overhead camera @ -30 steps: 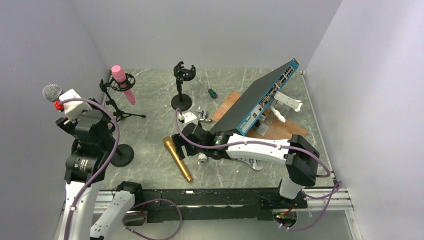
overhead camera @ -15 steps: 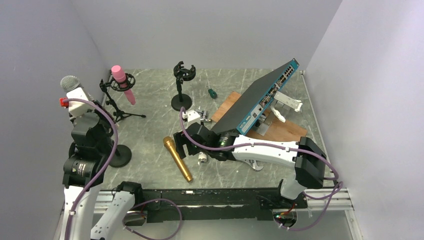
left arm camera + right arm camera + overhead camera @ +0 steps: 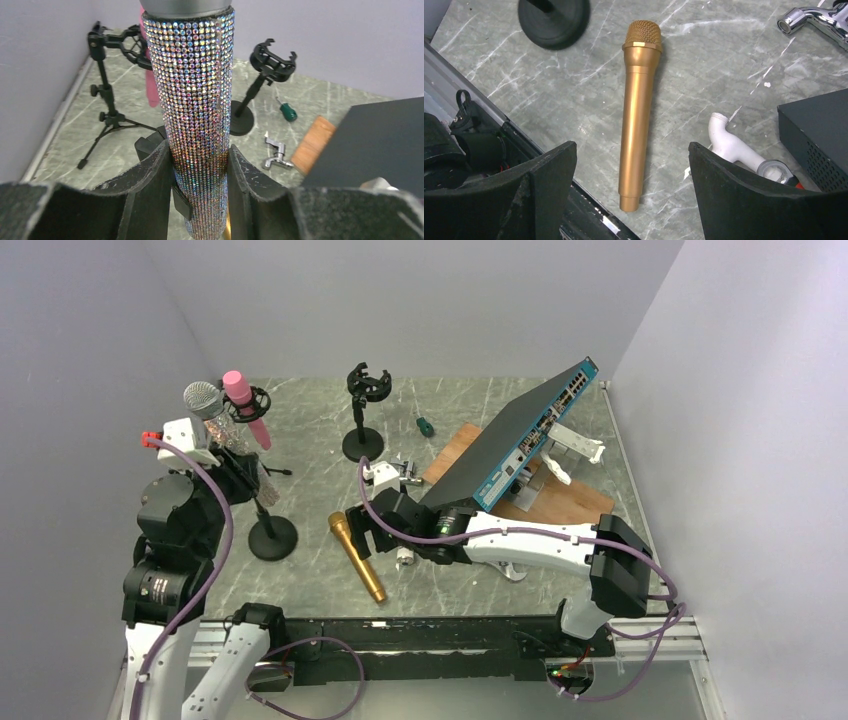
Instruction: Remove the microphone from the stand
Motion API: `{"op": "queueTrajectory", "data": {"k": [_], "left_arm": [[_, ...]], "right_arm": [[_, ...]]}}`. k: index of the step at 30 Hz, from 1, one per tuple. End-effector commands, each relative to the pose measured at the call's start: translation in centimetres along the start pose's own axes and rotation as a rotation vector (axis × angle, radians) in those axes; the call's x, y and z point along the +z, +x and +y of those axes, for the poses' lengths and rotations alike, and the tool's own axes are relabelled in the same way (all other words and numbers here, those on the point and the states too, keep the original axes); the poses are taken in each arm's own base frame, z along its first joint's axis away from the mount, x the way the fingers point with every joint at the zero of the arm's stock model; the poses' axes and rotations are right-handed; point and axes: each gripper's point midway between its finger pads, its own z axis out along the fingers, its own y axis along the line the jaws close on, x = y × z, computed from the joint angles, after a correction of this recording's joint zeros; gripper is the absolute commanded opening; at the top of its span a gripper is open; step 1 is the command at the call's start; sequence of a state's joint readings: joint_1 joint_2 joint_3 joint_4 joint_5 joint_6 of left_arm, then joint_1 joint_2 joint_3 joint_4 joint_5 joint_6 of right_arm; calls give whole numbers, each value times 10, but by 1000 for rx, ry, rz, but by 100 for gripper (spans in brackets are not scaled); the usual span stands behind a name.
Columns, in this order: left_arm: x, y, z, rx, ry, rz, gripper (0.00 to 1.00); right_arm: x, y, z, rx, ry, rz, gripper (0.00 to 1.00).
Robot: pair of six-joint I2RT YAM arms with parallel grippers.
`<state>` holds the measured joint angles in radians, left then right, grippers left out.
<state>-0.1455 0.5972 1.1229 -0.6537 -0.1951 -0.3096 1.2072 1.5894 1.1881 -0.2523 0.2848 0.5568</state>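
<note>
A rhinestone-covered microphone (image 3: 222, 425) with a silver grille stands tilted in a black stand whose round base (image 3: 272, 537) rests on the table. My left gripper (image 3: 236, 466) is shut on the microphone's body (image 3: 192, 90), fingers (image 3: 150, 175) pressed on both sides. The stand's black clip (image 3: 179, 200) still shows against the body, below my fingers. My right gripper (image 3: 362, 525) is open and empty, hovering low over a gold microphone (image 3: 636, 100) that lies flat on the table (image 3: 355, 558).
A pink microphone (image 3: 245, 405) hangs in a tripod stand at the back left. An empty stand (image 3: 362, 415) is behind centre. A tilted network switch (image 3: 515, 435) over a wooden board (image 3: 560, 502), a green screwdriver (image 3: 424, 426), a chrome tap (image 3: 276, 154) and a white pipe (image 3: 731, 147) lie right.
My left arm has swung right with the glitter microphone, and the stand's round base has slid right and back with it. The right gripper has barely moved.
</note>
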Motion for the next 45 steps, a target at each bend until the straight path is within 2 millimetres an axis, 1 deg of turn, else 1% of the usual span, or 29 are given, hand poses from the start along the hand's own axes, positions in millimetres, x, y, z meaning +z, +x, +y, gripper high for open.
{"op": "queueTrajectory", "data": {"k": [1, 4, 8, 12, 16, 17, 18, 20, 21, 22, 24, 25, 27, 28, 30, 31, 35, 37, 38, 40, 43, 45], "left_arm": [[-10, -28, -32, -99, 157, -93, 0], [-11, -29, -40, -123, 190, -77, 0], [-7, -18, -50, -136, 244, -36, 0], [-11, -14, -58, -176, 293, -28, 0], [-13, -11, -68, -175, 346, 3, 0], [-14, -11, -68, -167, 348, 10, 5], [-14, -11, -68, -157, 347, 14, 13], [-18, -13, -65, -134, 336, 5, 34], [-21, -15, -62, -126, 327, -5, 43], [-23, -17, -60, -117, 317, -18, 49], [-28, -23, -55, -102, 297, -42, 56], [-31, -25, -53, -92, 287, -44, 63], [-36, -28, -50, -73, 276, -46, 82], [-40, -31, -48, -67, 271, -53, 90], [-48, -38, -42, -56, 244, -81, 98], [-53, -40, -40, -52, 241, -95, 99], [-72, -57, -14, -49, 120, -190, 99], [-81, -62, 1, -66, 51, -229, 99], [-84, -63, 8, -79, 18, -242, 99], [-88, -62, 23, -109, -64, -254, 99], [-93, -57, 49, -156, -198, -269, 99], [-97, -51, 62, -178, -269, -264, 99]], "right_arm": [[-9, -22, 9, 11, -21, -75, 84], [-8, -23, 9, 9, -18, -76, 85], [-8, -24, 12, 6, -22, -78, 85], [-13, -26, 13, 4, -23, -92, 85], [-20, -34, 16, 1, -37, -121, 85], [-23, -36, 18, -1, -43, -131, 85], [-26, -40, 20, -4, -48, -141, 85], [-34, -48, 26, -12, -54, -166, 86], [-37, -52, 29, -17, -53, -178, 86], [-42, -60, 32, -18, -50, -200, 86], [-50, -72, 41, -24, -51, -227, 88], [-54, -79, 45, -29, -47, -239, 88], [-61, -89, 51, -35, -25, -253, 89], [-64, -96, 55, -36, -17, -262, 90], [-73, -108, 62, -38, 26, -295, 90], [-78, -114, 66, -43, 63, -319, 91], [-91, -137, 83, -48, 157, -386, 91], [-91, -146, 94, -69, 187, -409, 91], [-96, -157, 101, -69, 196, -439, 91], [-98, -167, 117, -104, 189, -462, 91], [-102, -184, 138, -124, 153, -496, 88], [-99, -192, 146, -140, 146, -517, 87]]}}
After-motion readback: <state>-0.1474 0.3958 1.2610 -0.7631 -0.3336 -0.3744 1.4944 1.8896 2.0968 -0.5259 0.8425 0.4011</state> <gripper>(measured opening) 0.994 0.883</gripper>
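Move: The glittery microphone, on its stand, is already pinched in the left fingers, its middle roughly 3 cm above that hand point; the pink microphone is about 18 cm beyond that hand, 3 cm left and 5 cm lower. From the open right hand, the glittery microphone lies some 17 cm left, 4 cm ahead and 22 cm higher. The gold microphone lies 15 cm below the right hand, 2 cm back and 1 cm left. Rightward first: the left hand, keeping its pinch, brings the glittery microphone about 5 cm to the right with a slight clockwise turn and roll, then opens wide, lets go and backs off while rising, finally swinging left. Late on, the right hand climbs fast, some 20 cm, and goes left, tipping its fingers up about 25 degrees, still open, to come close to the microphone. ##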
